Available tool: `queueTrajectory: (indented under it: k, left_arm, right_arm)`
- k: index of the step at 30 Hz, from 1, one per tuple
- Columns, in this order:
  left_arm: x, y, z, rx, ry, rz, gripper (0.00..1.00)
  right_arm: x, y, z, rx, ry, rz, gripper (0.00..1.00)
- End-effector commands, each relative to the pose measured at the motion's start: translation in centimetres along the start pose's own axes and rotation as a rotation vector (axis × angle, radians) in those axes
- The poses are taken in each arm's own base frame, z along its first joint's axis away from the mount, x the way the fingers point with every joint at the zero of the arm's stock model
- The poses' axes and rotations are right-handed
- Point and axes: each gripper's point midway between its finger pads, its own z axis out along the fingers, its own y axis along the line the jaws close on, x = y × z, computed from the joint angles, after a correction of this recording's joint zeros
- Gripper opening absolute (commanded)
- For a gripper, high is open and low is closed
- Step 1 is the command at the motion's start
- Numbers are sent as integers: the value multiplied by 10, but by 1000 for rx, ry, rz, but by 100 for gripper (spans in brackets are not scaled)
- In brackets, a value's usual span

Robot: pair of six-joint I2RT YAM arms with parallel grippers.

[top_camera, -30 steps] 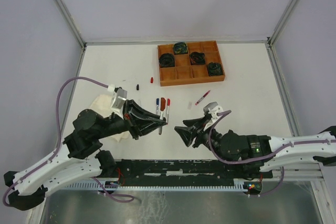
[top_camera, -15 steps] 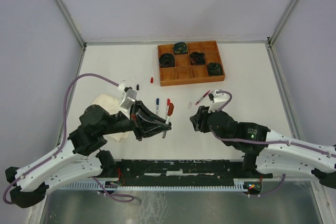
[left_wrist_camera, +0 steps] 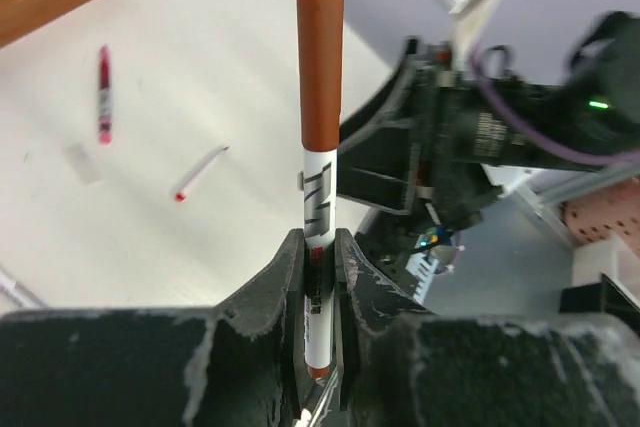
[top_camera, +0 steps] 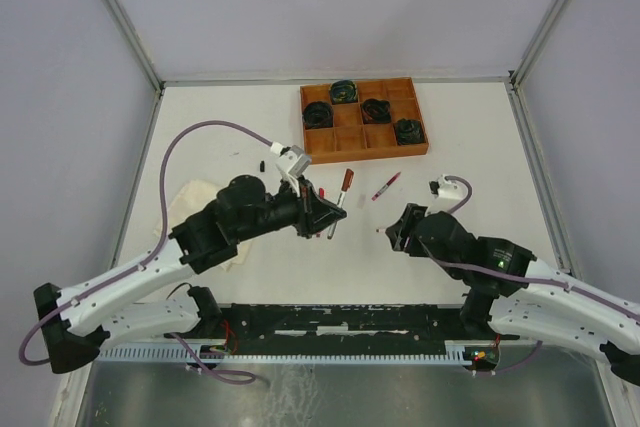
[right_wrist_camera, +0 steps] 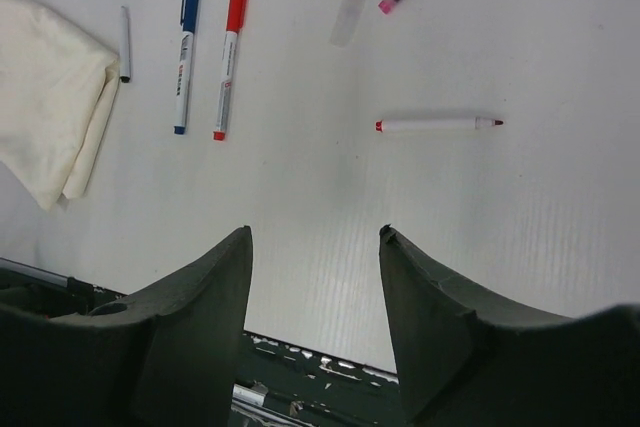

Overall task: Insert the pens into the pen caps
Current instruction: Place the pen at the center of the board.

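Note:
My left gripper [left_wrist_camera: 318, 247] is shut on a white-barrelled pen [left_wrist_camera: 318, 192] that carries a brown pen cap [left_wrist_camera: 320, 67] and stands up out of the jaws. From above, that capped pen [top_camera: 340, 193] is held over the table's middle by the left gripper [top_camera: 331, 219]. To its right, my right gripper [top_camera: 393, 229] is open and holds nothing, as its wrist view [right_wrist_camera: 315, 237] shows. An uncapped pen with a red tip [right_wrist_camera: 438, 124] lies just ahead of it. A blue-capped pen [right_wrist_camera: 182, 59] and a red-capped pen [right_wrist_camera: 229, 62] lie side by side.
A wooden tray [top_camera: 365, 155] holding dark cable coils stands at the back. A pink pen [top_camera: 385, 186] lies in front of it. A folded cream cloth [top_camera: 190, 209] lies on the left, with a thin black-tipped pen [right_wrist_camera: 124, 43] beside it and a black cap [top_camera: 261, 165] farther back.
My left gripper has carried the brown-capped pen down and to the right. The right gripper has drawn away to the right and stayed open.

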Motion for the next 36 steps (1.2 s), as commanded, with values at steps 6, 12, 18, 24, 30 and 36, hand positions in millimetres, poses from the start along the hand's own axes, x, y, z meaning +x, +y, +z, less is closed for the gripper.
queueTrajectory:
  k: [6,12,18,24,30,36]
  left_arm:
    - [32,80,38,-424,114,-131,3]
    - [78,119,62,-590,252,-164,3]
    - [105,161,69,-805,288,-202,3]
    - [128,190,84,-915,352,-209,3]
    - [148,220,92,-998,403,-206,3]
    - [165,239,98,-1034,450,-197,3]
  right_arm:
    - [0,-13,-2,50,-9,6,62]
    - [9,-13,3,57,22,-2,62]
    - [18,-8,6,27,55,19,61]
    - [26,-4,8,7,80,30,61]
    - [28,-4,9,7,91,21,61]
    - [28,-5,8,6,94,6,61]
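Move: The left hand, high up with the brown-capped pen in its fingers, is bound for the bare spot right of the red marker, about 13 cm ahead, straight in line and some 30 cm below. The red marker lies roughly 4 cm left of that spot and the blue marker 9 cm left, both about 1 cm farther out; the clear cap is 8 cm right and 4 cm beyond. From the right hand the spot is about 12 cm ahead, 13 cm left, 16 cm below. Still pinching the brown-capped pen by its white barrel, the left hand swoops down about 28 cm and forward some 12 cm towards the bare spot beside the red marker, still descending at the end. On the way its wrist swings the fingers from pointing right to steeply down, and they stay shut. The empty right hand sinks a few centimetres, fingers open. ##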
